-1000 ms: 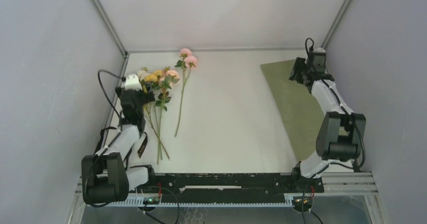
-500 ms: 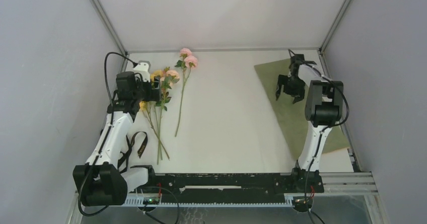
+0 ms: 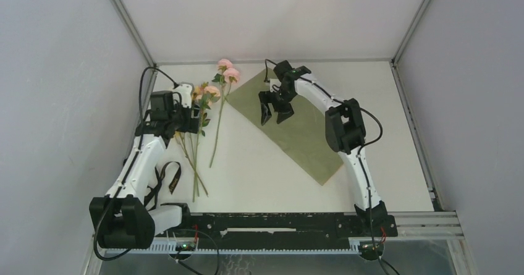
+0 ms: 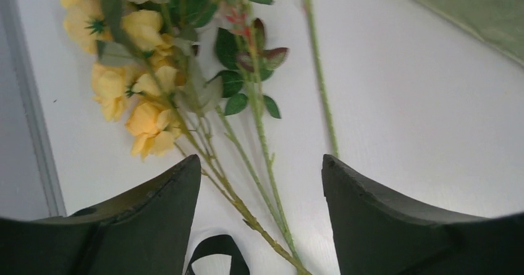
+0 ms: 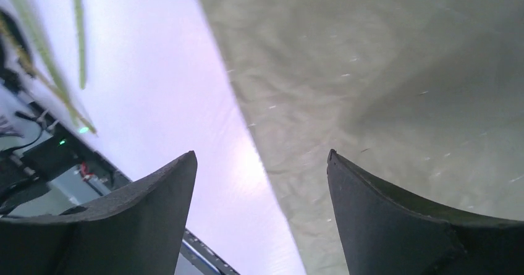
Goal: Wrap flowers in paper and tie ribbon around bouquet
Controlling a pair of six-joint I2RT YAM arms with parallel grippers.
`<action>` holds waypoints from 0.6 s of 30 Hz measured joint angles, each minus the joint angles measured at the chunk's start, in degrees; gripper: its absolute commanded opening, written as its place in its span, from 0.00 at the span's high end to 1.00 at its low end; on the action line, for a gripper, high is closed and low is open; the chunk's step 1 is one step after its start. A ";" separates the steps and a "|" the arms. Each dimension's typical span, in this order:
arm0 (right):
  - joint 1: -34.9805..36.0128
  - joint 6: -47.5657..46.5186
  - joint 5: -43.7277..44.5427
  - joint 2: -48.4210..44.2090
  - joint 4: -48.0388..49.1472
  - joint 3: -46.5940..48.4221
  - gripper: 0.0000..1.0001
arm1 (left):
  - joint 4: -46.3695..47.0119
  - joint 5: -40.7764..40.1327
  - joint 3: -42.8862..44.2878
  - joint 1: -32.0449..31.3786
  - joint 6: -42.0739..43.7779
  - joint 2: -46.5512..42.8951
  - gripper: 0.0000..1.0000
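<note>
The flowers (image 3: 199, 96) lie at the table's left, yellow and orange blooms bunched, two pink ones (image 3: 227, 72) farther back, stems running toward me. My left gripper (image 3: 196, 119) hovers open over them. In the left wrist view the yellow blooms (image 4: 142, 102) and thin stems (image 4: 262, 139) lie between and beyond its open fingers (image 4: 154, 219), untouched. The paper (image 3: 290, 130) lies flat mid-table, olive side up. My right gripper (image 3: 275, 115) hangs open over the sheet's far left part. In its wrist view the paper (image 5: 383, 71) edge runs between the spread fingers (image 5: 395, 213). The ribbon (image 3: 170, 179) loops near the left arm.
A loop of the ribbon (image 4: 216, 253) shows just under the left fingers. A metal frame post (image 3: 126, 21) and grey side walls bound the table. The black rail (image 3: 278, 222) with the arm bases runs along the near edge.
The right arm swung from the far right to mid-table, and the paper shifted left with it. The left arm stretched out over the flowers, its jaws narrowing a little.
</note>
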 measured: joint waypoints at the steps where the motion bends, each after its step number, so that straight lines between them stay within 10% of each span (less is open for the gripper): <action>1: 0.72 0.07 -1.44 -0.87 -0.04 -0.02 0.14 | -0.76 -0.33 0.11 -1.18 0.61 -0.02 0.30; 10: -23.52 0.98 3.67 -21.42 8.68 -20.33 0.20 | -7.17 1.07 2.21 -22.73 7.96 3.32 0.46; 14: -38.03 0.76 1.86 -14.91 9.03 -12.66 0.17 | -6.86 0.39 5.16 -31.28 9.35 11.34 0.56; 18: -38.07 -0.22 -1.38 -2.27 6.23 2.58 0.17 | -5.70 -2.82 10.88 -36.30 9.68 23.54 0.59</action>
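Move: The green paper lies diagonally on the table. Its middle is about 39 cm right of the left hand, 3 cm ahead and 15 cm below; the single pink stems lie 10 cm right and 3 cm ahead, the yellow flowers 11 cm ahead and 6 cm left. From the right hand, already over the paper, its middle is some 9 cm right, 1 cm back and 4 cm below, while the pink stems lie 20 cm left and 1 cm back. The right hand leaves the paper, first rising slightly, then swinging about 31 cm right and 13 cm forward over it to bare table beyond its right edge, fingers still wide open, turning clockwise. The left hand sweeps some 20 cm right over the pink stems towards the paper's left edge, sinking about 8 cm, turning some 40 degrees clockwise and half closing its empty fingers. ##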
